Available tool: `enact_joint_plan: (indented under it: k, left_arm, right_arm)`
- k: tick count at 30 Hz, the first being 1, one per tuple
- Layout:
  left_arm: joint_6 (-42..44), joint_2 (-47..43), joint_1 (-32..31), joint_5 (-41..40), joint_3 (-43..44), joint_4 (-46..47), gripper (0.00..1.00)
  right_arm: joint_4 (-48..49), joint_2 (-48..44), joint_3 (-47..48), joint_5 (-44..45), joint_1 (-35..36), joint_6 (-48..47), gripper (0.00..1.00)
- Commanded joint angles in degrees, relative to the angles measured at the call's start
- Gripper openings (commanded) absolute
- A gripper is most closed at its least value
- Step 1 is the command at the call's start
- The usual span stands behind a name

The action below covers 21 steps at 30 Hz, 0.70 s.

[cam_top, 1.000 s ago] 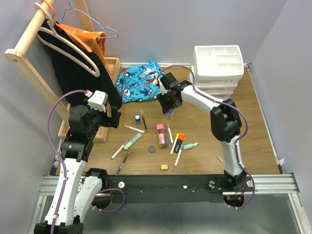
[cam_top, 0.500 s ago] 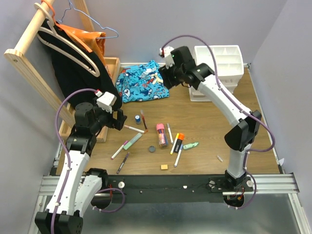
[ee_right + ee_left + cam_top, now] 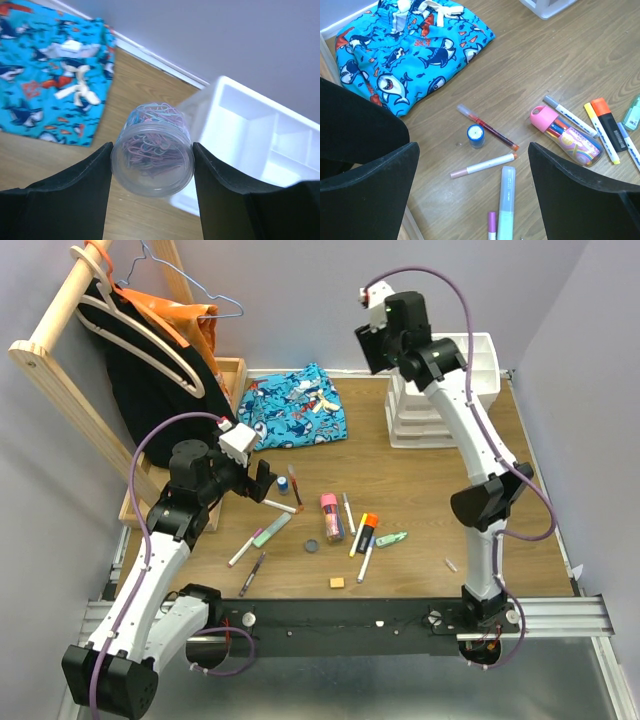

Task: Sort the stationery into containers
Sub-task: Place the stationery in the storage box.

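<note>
My right gripper (image 3: 372, 346) hangs high by the near-left corner of the white organiser (image 3: 482, 352). It is shut on a clear jar of pastel paper clips (image 3: 152, 156), gripped on both sides by the fingers (image 3: 80, 195); the organiser's open compartments (image 3: 260, 140) lie just right of the jar. My left gripper (image 3: 262, 472) stands open above the scattered stationery, nothing between its fingers (image 3: 380, 185). Under it lie a white pen (image 3: 482, 165), a green highlighter (image 3: 506, 200), a small blue jar (image 3: 475, 135) and a red pen (image 3: 487, 127). A pink glitter tube (image 3: 330, 517) and tan eraser (image 3: 337, 583) lie further right.
A blue shark-print cloth (image 3: 292, 410) lies at the back centre. A wooden rack with hangers and a black garment (image 3: 150, 380) leans at the left over a wooden tray (image 3: 232, 370). An orange highlighter (image 3: 366, 530) and more pens lie mid-table.
My right arm has lifted the paper-clip jar from mid-table and carried it up and back to the organiser. My left gripper has swung right, over the pens.
</note>
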Motion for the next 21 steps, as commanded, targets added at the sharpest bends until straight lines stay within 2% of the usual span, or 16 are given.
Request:
enact_joint_plan:
  k: [1, 8, 21]
  left_arm:
    - [0.6, 0.1, -0.4, -0.1, 1.1, 2.0, 0.99]
    - [-0.1, 0.7, -0.8, 0.3, 0.2, 2.5, 0.99]
    - [-1.3, 2.5, -1.0, 0.1, 1.0, 2.8, 0.99]
  right_arm:
    - [0.4, 0.8, 2.3, 0.4, -8.0, 2.9, 0.06]
    - [3.8, 1.4, 3.8, -1.9, -10.4, 4.6, 0.03]
    - [3.9, 6.2, 5.2, -3.2, -14.6, 9.3, 0.04]
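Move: The right hand, already holding the clear jar of clips, has the storage box's left compartment about 10 cm to its right, 6 cm ahead and 15 cm below. The box's small compartments lie about 21 cm right and 8 cm ahead at that same height; the shark-print cloth lies about 17 cm left, 6 cm ahead, some 31 cm down. From the idle left hand, the left compartment is about 28 cm ahead, 33 cm right and slightly below. The right hand swings the still-gripped jar about 10 cm right and 5 cm forward, over the left compartment. ##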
